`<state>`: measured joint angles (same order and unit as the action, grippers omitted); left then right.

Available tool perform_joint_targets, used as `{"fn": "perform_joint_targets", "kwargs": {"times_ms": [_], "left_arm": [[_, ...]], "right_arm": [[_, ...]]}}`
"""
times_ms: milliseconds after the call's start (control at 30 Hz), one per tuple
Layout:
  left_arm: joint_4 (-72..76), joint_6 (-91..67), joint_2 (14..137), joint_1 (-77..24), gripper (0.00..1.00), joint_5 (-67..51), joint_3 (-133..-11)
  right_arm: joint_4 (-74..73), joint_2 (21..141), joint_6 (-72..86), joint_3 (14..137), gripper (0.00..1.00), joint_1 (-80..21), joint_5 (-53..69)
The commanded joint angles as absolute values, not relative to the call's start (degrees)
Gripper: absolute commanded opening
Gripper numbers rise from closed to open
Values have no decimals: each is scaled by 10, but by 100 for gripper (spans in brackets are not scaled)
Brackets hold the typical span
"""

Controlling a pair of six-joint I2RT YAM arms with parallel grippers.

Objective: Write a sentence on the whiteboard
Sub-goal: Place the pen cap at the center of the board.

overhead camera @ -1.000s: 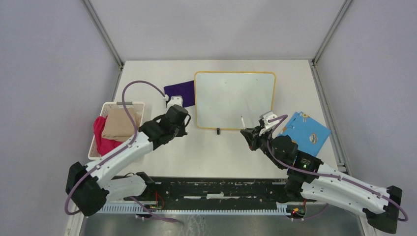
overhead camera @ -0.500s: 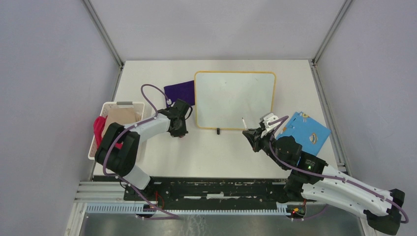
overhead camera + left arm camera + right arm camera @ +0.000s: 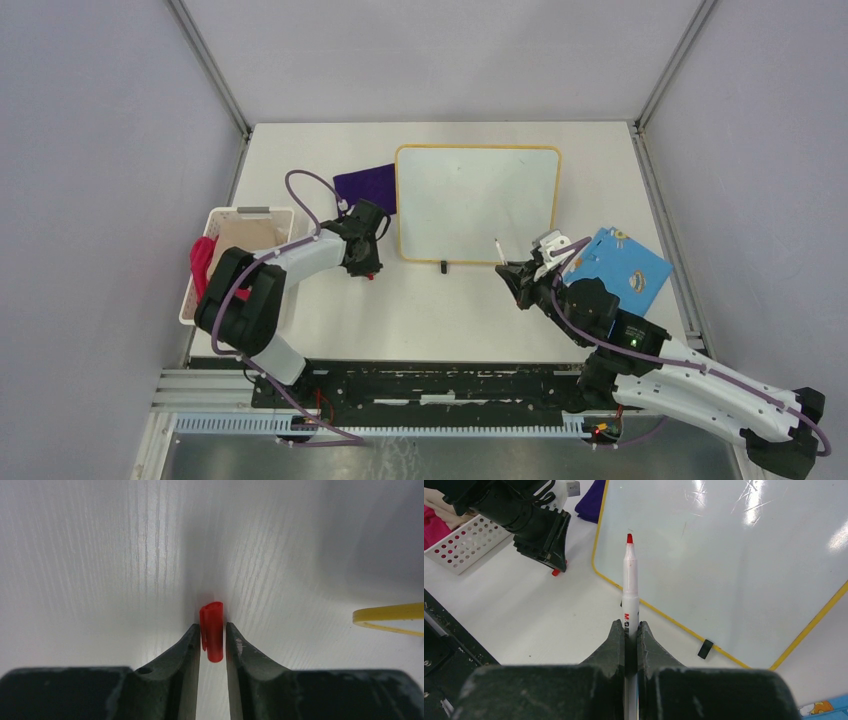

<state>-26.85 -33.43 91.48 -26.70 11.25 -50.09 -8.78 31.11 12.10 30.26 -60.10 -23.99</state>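
Note:
The whiteboard (image 3: 478, 200) lies flat at the table's far middle, yellow-framed and blank (image 3: 734, 555); no sentence shows on it. My right gripper (image 3: 512, 270) hovers by the board's near edge, shut (image 3: 630, 625) on a white marker (image 3: 630, 580). The marker's bare red tip points toward the board's near left part. My left gripper (image 3: 368, 272) is down on the table, left of the board's near left corner. Its fingers stand slightly open (image 3: 212, 627) around a red marker cap (image 3: 211, 615), with a thin gap on the right side. The cap (image 3: 555, 572) rests on the table.
A white perforated basket (image 3: 235, 212) with pink and beige cloths stands at the left. A purple cloth (image 3: 365, 185) lies by the board's left edge. A blue patterned sheet (image 3: 625, 268) lies at the right. A black foot (image 3: 443, 266) sticks out from the board's near edge.
My left arm folded and brought its gripper down to the table beside the board's corner. Its jaws have since parted slightly around the red cap. The right gripper stayed nearly in place, still holding the marker.

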Motion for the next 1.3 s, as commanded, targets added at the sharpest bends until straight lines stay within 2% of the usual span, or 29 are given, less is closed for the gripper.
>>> {"fn": "perform_joint_targets", "kwargs": {"times_ms": [0, 133, 200, 233, 400, 467, 533, 633, 800, 1000, 1133, 1200, 1267], "left_arm": [[-258, -358, 936, -264, 32, 97, -497], [-258, -364, 929, -264, 33, 98, -494], [-258, -368, 917, -264, 38, 102, -492], [-259, -369, 907, -264, 43, 103, -491], [-261, -376, 810, -264, 80, 108, -491], [-259, -370, 757, -264, 88, 102, -500], [-238, -351, 697, -265, 91, 79, -505], [-169, -307, 599, -265, 99, -7, -505], [-23, -255, 527, -279, 100, -185, -510], [150, -343, 574, -303, 100, -261, -515], [184, -360, 608, -308, 100, -314, -535], [189, -355, 625, -309, 100, -382, -545], [269, -375, 625, -314, 100, -451, -510]], "right_arm": [[-78, 313, 113, 330, 0, -601, -236], [-79, 316, 114, 330, 0, -601, -233], [-82, 316, 116, 330, 0, -600, -233], [-82, 316, 116, 330, 0, -600, -233], [-85, 318, 115, 340, 0, -600, -226], [-83, 320, 111, 346, 0, -600, -222], [-77, 322, 101, 349, 0, -600, -210], [-65, 325, 86, 352, 0, -600, -186], [-44, 331, 64, 362, 0, -600, -149], [-32, 353, 43, 383, 0, -600, -145], [-23, 363, 38, 385, 0, -600, -127], [-23, 368, 33, 387, 0, -600, -106], [-26, 375, 27, 393, 0, -600, -77]]}}
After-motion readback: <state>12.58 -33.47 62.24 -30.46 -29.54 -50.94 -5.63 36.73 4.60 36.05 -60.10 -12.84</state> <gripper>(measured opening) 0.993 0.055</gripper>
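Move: The red pen cap lies on the table right between the left fingertips, about 1 cm below the hand point. From there the whiteboard's centre is roughly 20 cm ahead and 25 cm right, the black clip 2 cm ahead and 16 cm right, and the purple cloth 21 cm straight ahead. For the right hand, still gripping the uncapped pen, the cap lies about 9 cm ahead, 26 cm left and 21 cm below. Opening wide, the left hand leaves the cap, rising about 30 cm and rightward; the right eases its pen left-up. ##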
